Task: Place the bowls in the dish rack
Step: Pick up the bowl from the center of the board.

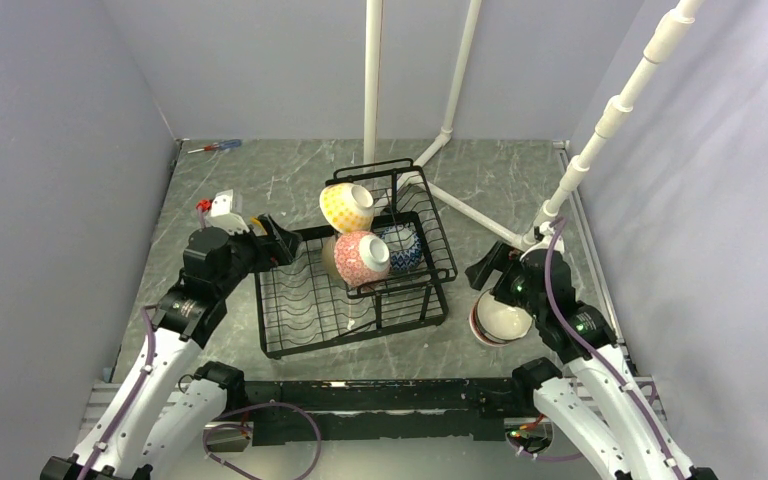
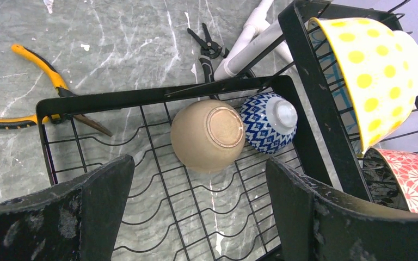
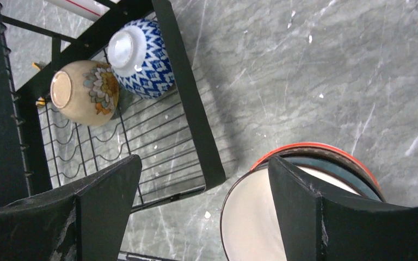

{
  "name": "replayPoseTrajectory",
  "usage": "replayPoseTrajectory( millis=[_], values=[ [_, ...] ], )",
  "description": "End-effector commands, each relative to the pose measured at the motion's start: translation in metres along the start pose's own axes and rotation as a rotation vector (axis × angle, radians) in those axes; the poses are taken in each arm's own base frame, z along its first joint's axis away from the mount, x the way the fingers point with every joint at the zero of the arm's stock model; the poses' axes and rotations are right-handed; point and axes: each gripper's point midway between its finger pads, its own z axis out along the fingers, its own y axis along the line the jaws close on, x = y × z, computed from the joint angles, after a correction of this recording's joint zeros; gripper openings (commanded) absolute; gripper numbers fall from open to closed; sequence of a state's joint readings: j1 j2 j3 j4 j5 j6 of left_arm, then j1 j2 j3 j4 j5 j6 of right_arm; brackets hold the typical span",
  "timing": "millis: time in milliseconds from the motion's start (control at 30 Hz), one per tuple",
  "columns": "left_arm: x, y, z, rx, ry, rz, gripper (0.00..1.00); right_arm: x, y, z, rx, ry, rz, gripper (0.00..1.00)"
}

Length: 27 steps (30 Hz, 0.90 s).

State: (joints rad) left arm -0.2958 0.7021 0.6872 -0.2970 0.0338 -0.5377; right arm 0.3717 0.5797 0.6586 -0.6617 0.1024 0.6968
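Observation:
The black wire dish rack (image 1: 300,330) stands mid-table. On its upper tier lie a yellow dotted bowl (image 1: 346,206) and a pink-red patterned bowl (image 1: 362,257). On the base tray, bottoms up, rest a beige bowl (image 2: 207,136) and a blue-white zigzag bowl (image 2: 268,122). My left gripper (image 2: 198,201) hangs open over the rack's bare wires, holding nothing. A stack of bowls (image 1: 501,320), white inside with a red rim (image 3: 315,149), sits on the table right of the rack. My right gripper (image 3: 204,206) is open above the stack's left rim, one finger over the white inside.
Orange-handled pliers (image 2: 32,92) and black pliers (image 2: 207,46) lie on the table beyond the rack's left and far edges. A screwdriver (image 1: 215,147) lies at the back left. White pipes (image 1: 372,80) rise behind the rack and one slants above the right arm (image 1: 610,120).

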Motion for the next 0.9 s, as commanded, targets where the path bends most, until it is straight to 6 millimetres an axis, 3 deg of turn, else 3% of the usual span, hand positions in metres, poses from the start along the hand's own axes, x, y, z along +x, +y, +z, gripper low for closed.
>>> replayPoseTrajectory(
  millis=[0, 400, 667, 867],
  values=[
    [-0.003, -0.006, 0.002, 0.032, -0.019, -0.024, 0.95, 0.008, 0.001, -0.005, -0.004, 0.043, 0.020, 0.89],
    [0.009, -0.004, 0.010, 0.036, 0.021, -0.035, 0.95, 0.034, -0.006, -0.004, 0.005, 0.154, 0.015, 0.76],
    [0.014, -0.003, 0.016, 0.034, 0.042, -0.032, 0.95, 0.068, -0.012, 0.010, 0.014, 0.308, 0.005, 0.63],
    [0.018, 0.000, 0.016, 0.029, 0.048, -0.038, 0.95, 0.069, -0.015, 0.015, 0.039, 0.324, -0.007, 0.56]
  ],
)
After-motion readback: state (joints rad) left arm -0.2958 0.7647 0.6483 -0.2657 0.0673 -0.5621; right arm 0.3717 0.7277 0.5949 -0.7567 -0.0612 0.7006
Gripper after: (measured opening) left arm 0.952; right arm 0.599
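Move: Behind, to the right of and below the right hand lies the white-lined bowl on top of the stack: about 5 cm back, 4 cm right and 11 cm down. The dish rack's near right corner stands roughly 5 cm left and 3 cm back, about 11 cm lower; the blue bowl inside the rack is some 9 cm ahead, 16 cm left and 12 cm below. From the left hand, the white-lined bowl is about 44 cm right, 12 cm back and 17 cm down. Sinking about 7 cm and drawing back some 3.5 cm, the right hand comes down onto the left rim of the white-lined bowl, drawing back first and dropping faster later. Its fingers tip about 20 degrees further down and close to roughly two thirds of their opening, the right finger over the bowl's inside, the left one outside the rim. Meanwhile the empty left hand lowers about 3 cm over the rack. ##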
